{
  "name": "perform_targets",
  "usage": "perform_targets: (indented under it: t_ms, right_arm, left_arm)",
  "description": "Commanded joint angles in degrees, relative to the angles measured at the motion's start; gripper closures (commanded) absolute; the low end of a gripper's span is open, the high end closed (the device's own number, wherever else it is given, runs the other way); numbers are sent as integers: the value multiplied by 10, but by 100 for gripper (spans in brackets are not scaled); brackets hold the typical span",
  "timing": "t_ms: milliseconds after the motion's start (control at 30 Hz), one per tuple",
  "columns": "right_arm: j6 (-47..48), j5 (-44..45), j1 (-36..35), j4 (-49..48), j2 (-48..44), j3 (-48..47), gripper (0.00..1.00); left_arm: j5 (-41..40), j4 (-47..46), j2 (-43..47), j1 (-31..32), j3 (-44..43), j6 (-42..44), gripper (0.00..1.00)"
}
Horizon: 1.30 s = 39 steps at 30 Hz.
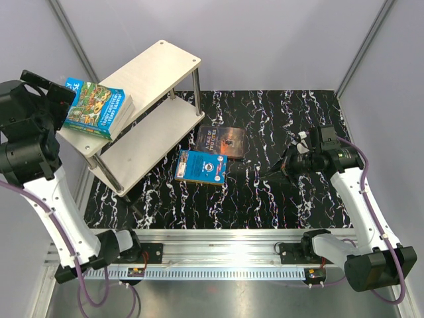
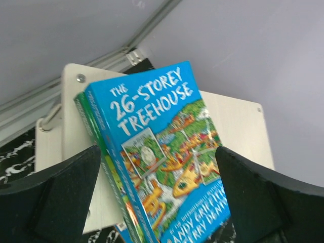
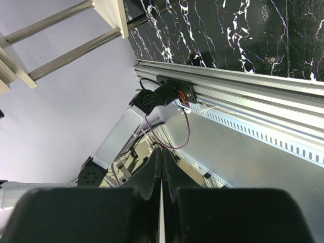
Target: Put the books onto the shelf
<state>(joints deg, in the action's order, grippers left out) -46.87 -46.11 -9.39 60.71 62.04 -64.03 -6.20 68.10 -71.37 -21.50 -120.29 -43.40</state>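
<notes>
Two Treehouse books lie stacked on the near-left end of the shelf's top board (image 1: 156, 69): a blue one (image 2: 157, 136) on top of a green one (image 2: 93, 126). The stack (image 1: 96, 109) overhangs the board's end. My left gripper (image 2: 158, 152) is open, its fingers (image 2: 66, 192) standing wide on either side of the stack without gripping it. On the marbled table lie a blue book (image 1: 201, 165) and a dark-covered book (image 1: 220, 141). My right gripper (image 1: 289, 162) hovers to their right, shut on nothing.
The shelf's lower board (image 1: 149, 142) is bare and reaches down to the table's left edge. Thin metal legs (image 1: 197, 89) stand at the shelf's corners. An aluminium rail (image 1: 225, 238) with both arm bases runs along the near edge. Grey walls enclose the table.
</notes>
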Motion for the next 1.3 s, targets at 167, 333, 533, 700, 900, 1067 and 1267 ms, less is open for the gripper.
perform_targets:
  t_ms: [167, 333, 533, 700, 900, 1067, 1267]
  right_arm:
    - [10, -6, -12, -9, 6, 4, 100]
    - [12, 0, -15, -11, 6, 10, 100]
    - [16, 15, -15, 1, 0, 13, 100]
    - [8, 38, -14, 7, 2, 7, 79]
    - [8, 57, 11, -30, 65, 30, 1]
    - [-37, 11, 18, -192, 148, 88, 2]
    - [-64, 0, 17, -354, 269, 107, 6]
  left_arm:
    - [111, 3, -11, 9, -120, -45, 1]
    - [48, -61, -127, 207, -199, -77, 1]
    - [23, -143, -252, 428, -208, -100, 1]
    - [19, -162, -299, 537, -69, -82, 1]
    - [43, -206, -303, 596, 103, -71, 1]
    - [53, -246, -288, 570, 263, -35, 1]
    - [54, -284, -285, 515, 374, 23, 1]
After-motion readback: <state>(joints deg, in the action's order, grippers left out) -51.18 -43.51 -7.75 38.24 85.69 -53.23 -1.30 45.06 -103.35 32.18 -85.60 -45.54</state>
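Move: The left hand, open high beside the shelf, has the blue book about 35 cm to its right, 8 cm ahead and some 46 cm below, flat on the table; the Tale of Two Cities book lies 8 cm right of that and 11 cm farther out. The 26-Storey stack is about 8 cm ahead of the left hand, 2 cm right and 8 cm below. From the right hand, the blue book lies about 16 cm ahead, 25 cm left and 24 cm down. The left arm first backs up and rises nearly 10 cm away from the 26-Storey stack, then swings wide to the right and forward and plunges towards the blue book, coming back left by some 8 cm as it sinks, to end about 35 cm right of and 35 cm below its start, fingers still wide open, the wrist swung clockwise and tipped steeply down. The right arm, almost still at first, opens its shut fingers fully and then dips about 13 cm while reaching 7 cm forward, also nearing the blue book, with no contact yet by either hand. ##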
